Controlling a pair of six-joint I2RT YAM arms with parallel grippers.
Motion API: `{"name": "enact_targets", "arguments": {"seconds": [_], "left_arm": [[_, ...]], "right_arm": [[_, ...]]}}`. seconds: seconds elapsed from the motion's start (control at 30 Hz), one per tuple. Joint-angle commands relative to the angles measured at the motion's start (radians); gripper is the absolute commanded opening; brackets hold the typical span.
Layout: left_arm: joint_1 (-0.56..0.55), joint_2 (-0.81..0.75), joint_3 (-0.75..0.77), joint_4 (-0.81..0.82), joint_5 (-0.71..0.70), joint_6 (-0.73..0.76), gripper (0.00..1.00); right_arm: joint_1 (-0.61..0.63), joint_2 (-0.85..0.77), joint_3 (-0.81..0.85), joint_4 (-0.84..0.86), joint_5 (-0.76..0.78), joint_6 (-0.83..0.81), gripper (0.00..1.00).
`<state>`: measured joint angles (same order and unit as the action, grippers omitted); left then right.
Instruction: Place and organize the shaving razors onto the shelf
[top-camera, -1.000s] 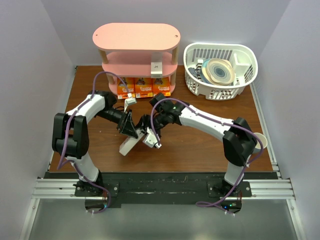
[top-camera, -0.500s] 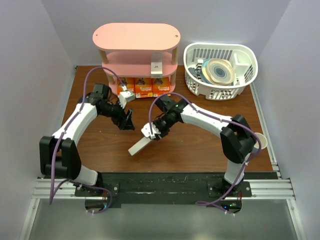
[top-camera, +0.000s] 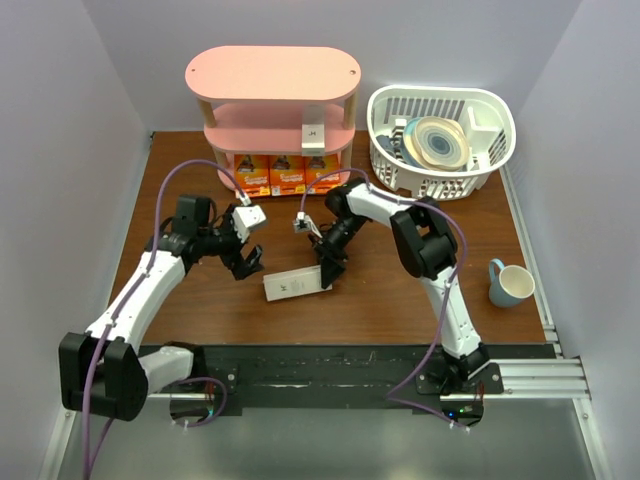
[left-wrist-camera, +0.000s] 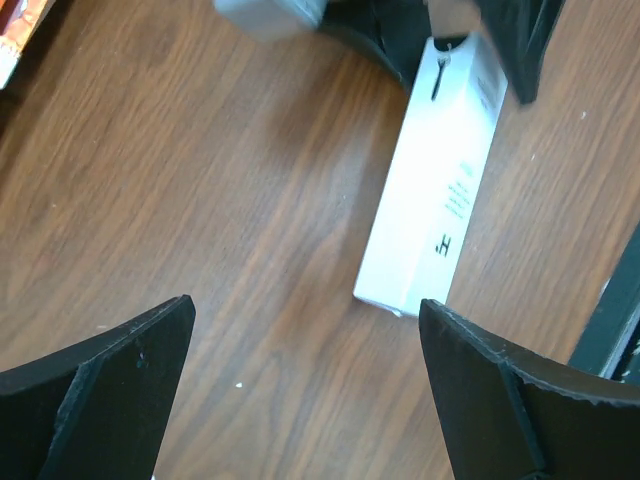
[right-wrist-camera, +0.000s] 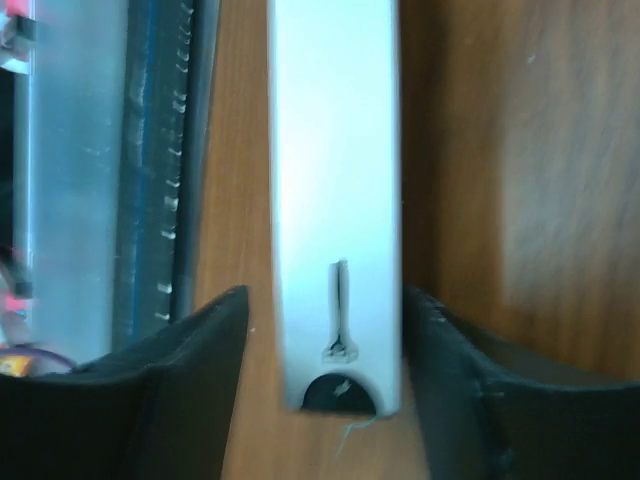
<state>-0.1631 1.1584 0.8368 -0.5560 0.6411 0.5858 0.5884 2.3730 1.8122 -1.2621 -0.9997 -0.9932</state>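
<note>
A slim whitish box (top-camera: 295, 285) of shaving razors lies flat on the brown table. My right gripper (top-camera: 327, 268) straddles its right end with the jaws open. In the right wrist view the box (right-wrist-camera: 335, 150) sits between the fingers of that gripper (right-wrist-camera: 325, 292), with a gap on the left side. My left gripper (top-camera: 249, 262) stands wide open and empty to the left of the box (left-wrist-camera: 440, 190), the box lying beyond its (left-wrist-camera: 305, 303) fingertips. The pink shelf (top-camera: 272, 72) holds three orange packs (top-camera: 285, 172) on the bottom tier and another whitish box (top-camera: 314, 132) upright on the middle tier.
A white slatted basket (top-camera: 398, 172) with dishes stands right of the shelf. A blue mug (top-camera: 510, 283) sits near the table's right edge. The black rail runs along the near edge.
The whitish box went from hanging tilted in my right gripper to lying flat on the table, and the right jaws have widened. My left arm drew back leftward and opened fully.
</note>
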Motion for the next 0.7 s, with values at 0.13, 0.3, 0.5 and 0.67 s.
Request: {"name": "enact_targets", "arguments": {"seconds": [0.13,0.3,0.5,0.67], "left_arm": [[-0.029,-0.061,-0.068,-0.085,0.052,0.311,1.0],[-0.111,-0.065,-0.125,-0.094,-0.024,0.462,1.0],[-0.154,0.004,-0.117,0.005,-0.032,0.442,1.0],[-0.188,0.089,-0.096,0.08,-0.037,0.424,1.0]], "right_arm": [[-0.05,-0.116,-0.053,0.009,-0.005,0.157,0.99],[-0.09,-0.25,-0.131,0.094,0.044,0.203,0.99],[-0.096,-0.536,-0.394,0.424,0.177,0.376,0.99],[-0.096,-0.713,-0.577,0.645,0.268,0.516,0.99]]}}
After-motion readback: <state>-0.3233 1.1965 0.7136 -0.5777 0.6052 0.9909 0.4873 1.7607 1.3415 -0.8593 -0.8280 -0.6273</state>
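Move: The white razor box lies flat on the table, its middle about 10 cm to the left hand's right, 3 cm back and 10 cm below. The right hand is at the box's right end, already loosening, with the box's middle some 7 cm to its left, 1 cm back and 1 cm lower. Of the orange boxes on the bottom shelf, the middle one is about 20 cm ahead of the left hand and 7 cm right; the right one is 20 cm ahead and 15 cm right. Up and to its right, the right hand comes away from the end of the white box, about 8 cm up and 5 cm sideways, fingers opening fully and letting the box go as the wrist turns clockwise. The left hand, still wide open, sinks about 6 cm towards the box, swinging back 5 cm and then slightly forward and right, turning some 25 degrees clockwise to point along the box from its left end. ##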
